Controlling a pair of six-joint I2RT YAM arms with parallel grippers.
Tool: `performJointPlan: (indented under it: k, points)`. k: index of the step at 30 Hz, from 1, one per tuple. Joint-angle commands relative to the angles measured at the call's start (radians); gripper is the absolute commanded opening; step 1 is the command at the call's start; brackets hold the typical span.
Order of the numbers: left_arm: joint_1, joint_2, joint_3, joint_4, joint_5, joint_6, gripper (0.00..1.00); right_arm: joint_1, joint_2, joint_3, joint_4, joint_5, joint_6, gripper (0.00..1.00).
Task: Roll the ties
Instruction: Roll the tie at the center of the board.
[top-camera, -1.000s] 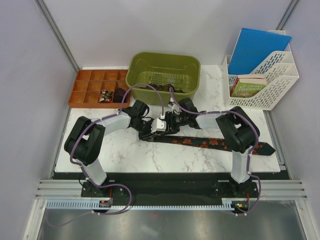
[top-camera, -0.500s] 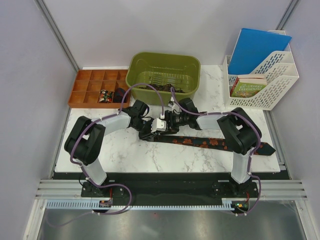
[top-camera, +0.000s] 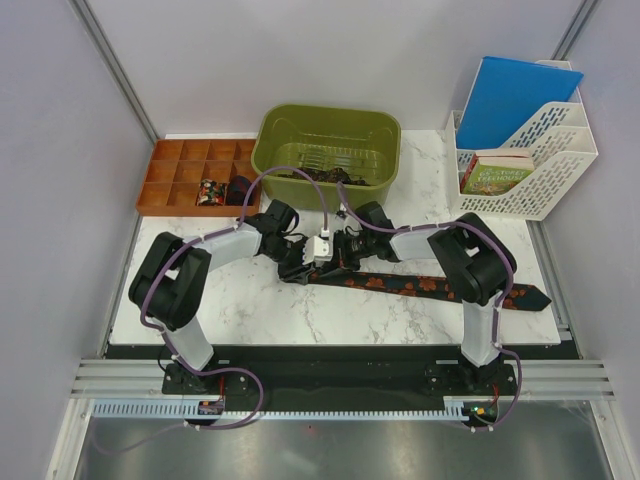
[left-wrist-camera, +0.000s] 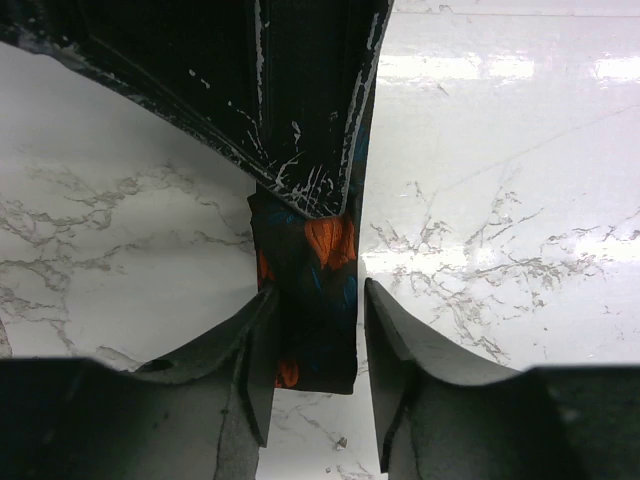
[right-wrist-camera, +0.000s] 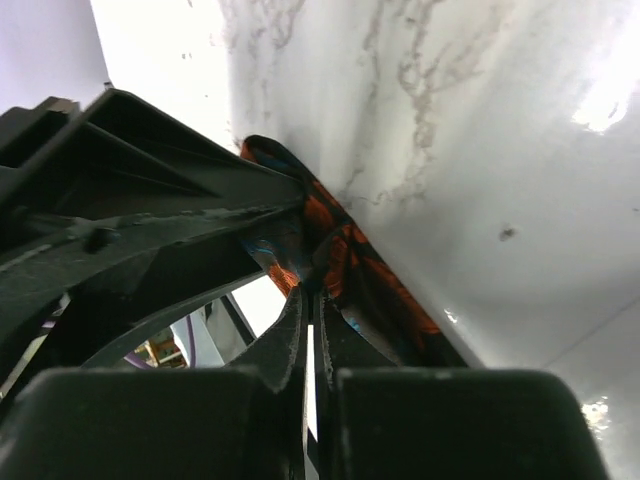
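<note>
A black tie (top-camera: 430, 285) with orange-red blotches lies flat across the marble table, its pointed tip at the right. Both grippers meet over its left end. In the left wrist view that end (left-wrist-camera: 315, 250) sits between the fingers of my left gripper (left-wrist-camera: 318, 300). The left finger touches the fabric and a thin gap shows at the right finger (left-wrist-camera: 385, 340). From above, my left gripper (top-camera: 300, 265) is just left of my right gripper (top-camera: 335, 258). My right gripper (right-wrist-camera: 311, 292) is shut, its tips pinching a bunched fold of the tie (right-wrist-camera: 350, 260).
Behind the arms stands a green bin (top-camera: 325, 145) holding dark fabric. An orange compartment tray (top-camera: 180, 175) at the back left holds small dark coils (top-camera: 212, 190). A white file rack (top-camera: 525, 165) with a blue folder and a book is at the back right.
My right gripper has closed on the tie's folded end and moved slightly down. My left gripper's jaws have widened a little around the end.
</note>
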Motion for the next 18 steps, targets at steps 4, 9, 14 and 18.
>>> performJointPlan:
  k: [4,9,14,18]
  points:
    - [0.044,-0.061,-0.031,0.007,-0.019,-0.028,0.54,-0.011,0.019,-0.009,-0.049,0.031,-0.08,0.0]
    - [0.084,-0.093,-0.042,0.005,-0.015,0.007,0.59,-0.012,0.02,-0.022,-0.078,0.046,-0.119,0.0]
    - [0.086,-0.081,-0.033,0.004,0.025,0.01,0.63,-0.014,0.029,-0.025,-0.089,0.057,-0.132,0.0]
    - [0.083,-0.073,-0.041,0.004,0.041,0.024,0.69,-0.014,0.042,-0.028,-0.091,0.059,-0.136,0.0]
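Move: Folded end of the tie lies practically at the left fingertips, about 1 cm to their left and 1 cm below; the right gripper, already shut on the fold, has that end some 5 cm to its left and 1 cm down. From the left hand, the green bin's middle stands roughly 23 cm ahead and 4 cm right, the brown tray about 21 cm ahead and 22 cm left. Draw the left gripper back off the folded end, about 3 cm to the left and a little forward, rising about 1 cm as its part-open fingers spread wider. With the right gripper keep the fold pinched, easing it down and to the right by roughly 1 cm each way. ##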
